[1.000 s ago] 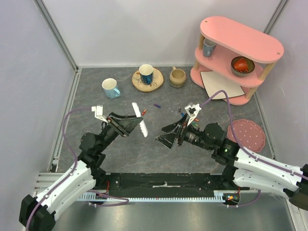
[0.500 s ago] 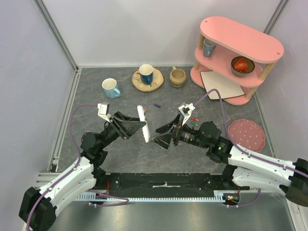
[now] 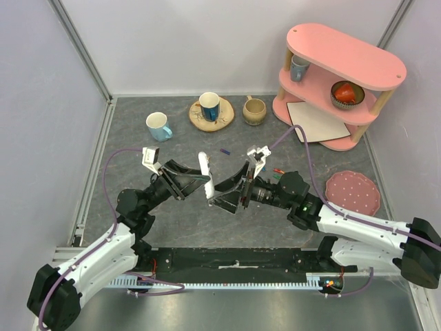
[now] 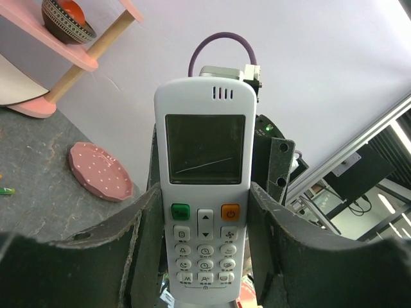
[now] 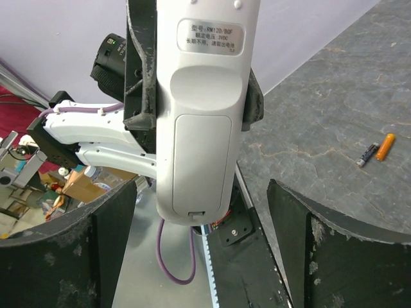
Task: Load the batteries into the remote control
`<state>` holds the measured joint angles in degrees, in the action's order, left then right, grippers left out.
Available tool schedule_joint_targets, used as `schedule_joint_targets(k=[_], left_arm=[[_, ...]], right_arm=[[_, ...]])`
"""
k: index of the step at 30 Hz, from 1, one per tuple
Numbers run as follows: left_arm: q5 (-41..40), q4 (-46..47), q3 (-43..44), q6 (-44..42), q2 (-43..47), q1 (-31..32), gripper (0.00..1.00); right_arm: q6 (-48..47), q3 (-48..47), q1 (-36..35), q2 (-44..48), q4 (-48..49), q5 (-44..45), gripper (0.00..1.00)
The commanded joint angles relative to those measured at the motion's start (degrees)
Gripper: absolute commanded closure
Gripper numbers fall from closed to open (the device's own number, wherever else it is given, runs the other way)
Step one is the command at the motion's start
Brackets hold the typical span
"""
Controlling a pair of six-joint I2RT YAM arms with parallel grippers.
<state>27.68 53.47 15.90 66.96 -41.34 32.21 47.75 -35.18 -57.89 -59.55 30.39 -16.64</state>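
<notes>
My left gripper (image 3: 198,181) is shut on the white remote control (image 3: 204,174) and holds it up off the table. In the left wrist view the remote control (image 4: 205,160) shows its screen and buttons, with the left gripper (image 4: 205,212) clamped on its lower sides. My right gripper (image 3: 224,196) stands open just right of it. In the right wrist view the remote control (image 5: 200,115) shows its back with the cover shut, and the right gripper (image 5: 202,192) has a finger on each side, apart from it. An orange-red battery (image 5: 385,146) and a dark blue-purple battery (image 5: 367,154) lie on the table. The blue-purple battery (image 3: 224,151) also shows from above.
Two blue mugs (image 3: 159,126) (image 3: 209,105), one on a wooden coaster, and a tan mug (image 3: 254,109) stand at the back. A pink shelf (image 3: 342,83) fills the back right corner. A pink dotted plate (image 3: 353,193) lies right. Small red (image 3: 278,171) and green items lie near the right arm.
The right arm has moved left, bringing its open gripper up around the remote's lower end. The left arm has shifted the remote slightly right and turned it more upright.
</notes>
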Motion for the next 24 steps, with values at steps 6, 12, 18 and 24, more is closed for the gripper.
schedule_joint_targets(k=[6,12,18,24], left_arm=[[1.1,4.4,2.1,2.1,-0.1,-0.3,0.98],[1.0,4.6,1.9,2.1,-0.1,-0.3,0.98],[0.9,4.8,1.5,2.4,-0.1,-0.3,0.98],[0.9,4.6,1.4,2.2,-0.1,-0.3,0.98]], right_arm=[[2.3,-2.8,0.1,-4.1,8.4,-3.7,0.15],[2.7,-3.0,0.1,-5.0,9.4,-4.3,0.2],[3.5,-3.0,0.2,-6.5,10.9,-5.7,0.29],[3.5,-2.4,0.1,-6.4,11.2,-6.4,0.48]])
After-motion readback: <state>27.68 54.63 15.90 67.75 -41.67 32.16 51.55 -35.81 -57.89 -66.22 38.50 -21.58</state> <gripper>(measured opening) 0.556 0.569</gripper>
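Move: The left hand holds the remote control around its middle, tilted, with the battery end down and back and its back facing the right gripper. From the open right hand the remote's middle is about 3 cm left, 4 cm ahead and 4 cm up; the battery cover is some 3 cm left and 1 cm ahead, about level. The orange battery lies on the table some 16 cm left, 10 cm ahead and 28 cm below. The right fingers close to about the remote's width and come onto its two long edges beside the battery cover, while the hand slides about 2 cm left to bring them around it and swings some 5 degrees counter-clockwise. The left hand stays put and keeps its hold on the middle. ##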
